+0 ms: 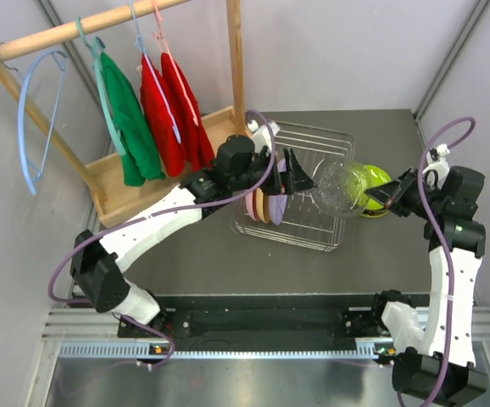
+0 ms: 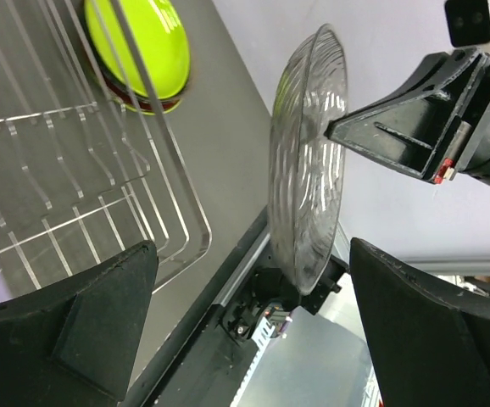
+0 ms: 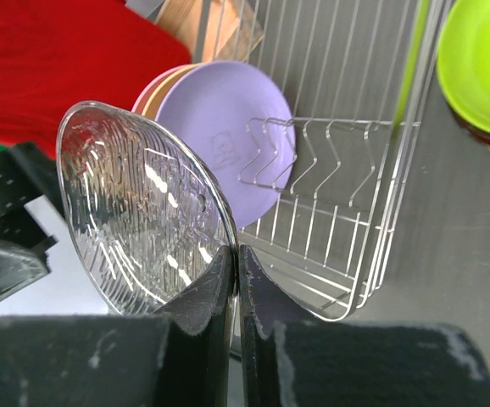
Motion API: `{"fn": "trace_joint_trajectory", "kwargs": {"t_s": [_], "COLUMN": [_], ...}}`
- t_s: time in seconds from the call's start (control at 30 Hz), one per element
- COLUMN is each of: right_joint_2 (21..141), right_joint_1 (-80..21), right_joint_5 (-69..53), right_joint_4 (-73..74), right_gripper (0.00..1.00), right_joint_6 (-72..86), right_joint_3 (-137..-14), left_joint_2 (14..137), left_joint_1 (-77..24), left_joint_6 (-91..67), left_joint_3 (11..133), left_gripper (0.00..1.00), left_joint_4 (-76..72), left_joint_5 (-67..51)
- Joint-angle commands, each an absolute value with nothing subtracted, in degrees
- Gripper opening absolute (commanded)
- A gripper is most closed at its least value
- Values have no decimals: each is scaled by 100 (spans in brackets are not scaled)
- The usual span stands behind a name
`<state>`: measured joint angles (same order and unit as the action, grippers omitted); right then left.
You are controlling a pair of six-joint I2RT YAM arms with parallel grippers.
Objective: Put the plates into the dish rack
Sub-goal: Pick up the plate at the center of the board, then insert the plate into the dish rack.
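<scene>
My right gripper is shut on the rim of the clear plate and holds it on edge above the right end of the silver dish rack. The right wrist view shows both pads pinching the clear plate. My left gripper is open and empty, and the clear plate stands just ahead of its spread fingers. Pink, orange-tan and lavender plates stand upright in the rack's left end. The lime green plate lies on a red one on the table right of the rack.
A wooden clothes stand with green and red garments and hangers stands at the back left, close to the left arm. The table's near edge and a metal rail run below the rack. Grey walls close in on both sides.
</scene>
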<state>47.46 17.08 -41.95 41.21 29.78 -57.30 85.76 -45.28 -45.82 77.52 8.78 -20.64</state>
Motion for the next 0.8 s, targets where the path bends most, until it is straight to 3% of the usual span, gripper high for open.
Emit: {"fn": "trace_joint_trajectory", "kwargs": {"t_s": [0.0, 0.17, 0.3, 0.4, 0.53, 0.7, 0.77], "right_joint_2": [4693, 4685, 4693, 4685, 4728, 4781, 4781], "right_joint_1": [1573, 1547, 1547, 1547, 1547, 1547, 1547], "right_joint_5": [-4526, -4676, -4772, -4869, -4931, -4878, -4843], "right_joint_4": [3894, 3841, 3850, 3797, 3788, 3788, 3788], "right_gripper": [0, 0, 0, 0, 0, 0, 4], "right_joint_6": [3032, 3050, 2980, 2953, 2892, 2821, 2804], "right_joint_3": [-5783, -5739, -5643, -5564, -5511, -5449, -5414], "left_joint_2": [8806, 9105, 9228, 9263, 9299, 9334, 9369], "left_joint_1": [-4614, -4720, -4816, -4860, -4913, -5044, -5097], "left_joint_6": [-4772, -4895, -4931, -4939, -4887, -4667, -4501], "left_joint_3": [8068, 8218, 8244, 8262, 8366, 8621, 8753], "left_gripper": [99, 99, 90, 73, 43, 21, 12], "left_joint_4": [45, -158, -281, -264, -132, 368, 614], "left_joint_5": [-2346, -2478, -2435, -2356, -2277, -1873, -1689]}}
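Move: The clear plate, still held aloft by its right rim in the right gripper, has its middle about 8 cm right of the open left hand, 2 cm back and 2 cm lower; from the right hand it is roughly 8 cm left, 2 cm ahead and a touch higher. From the left hand, the rack's middle lies some 16 cm ahead, 1 cm left, and its lavender plate 12 cm ahead, 6 cm left, both well below; the green plates are 18 cm ahead, 23 cm right, lower still. The clear plate's free left rim is met by the left hand, which reaches about 5 cm to the right, easing to a stop as its wide-open fingers close most of the way around that rim, one on each face. The right hand keeps its pinch on the opposite rim and feeds the plate some 2 cm left towards them. ##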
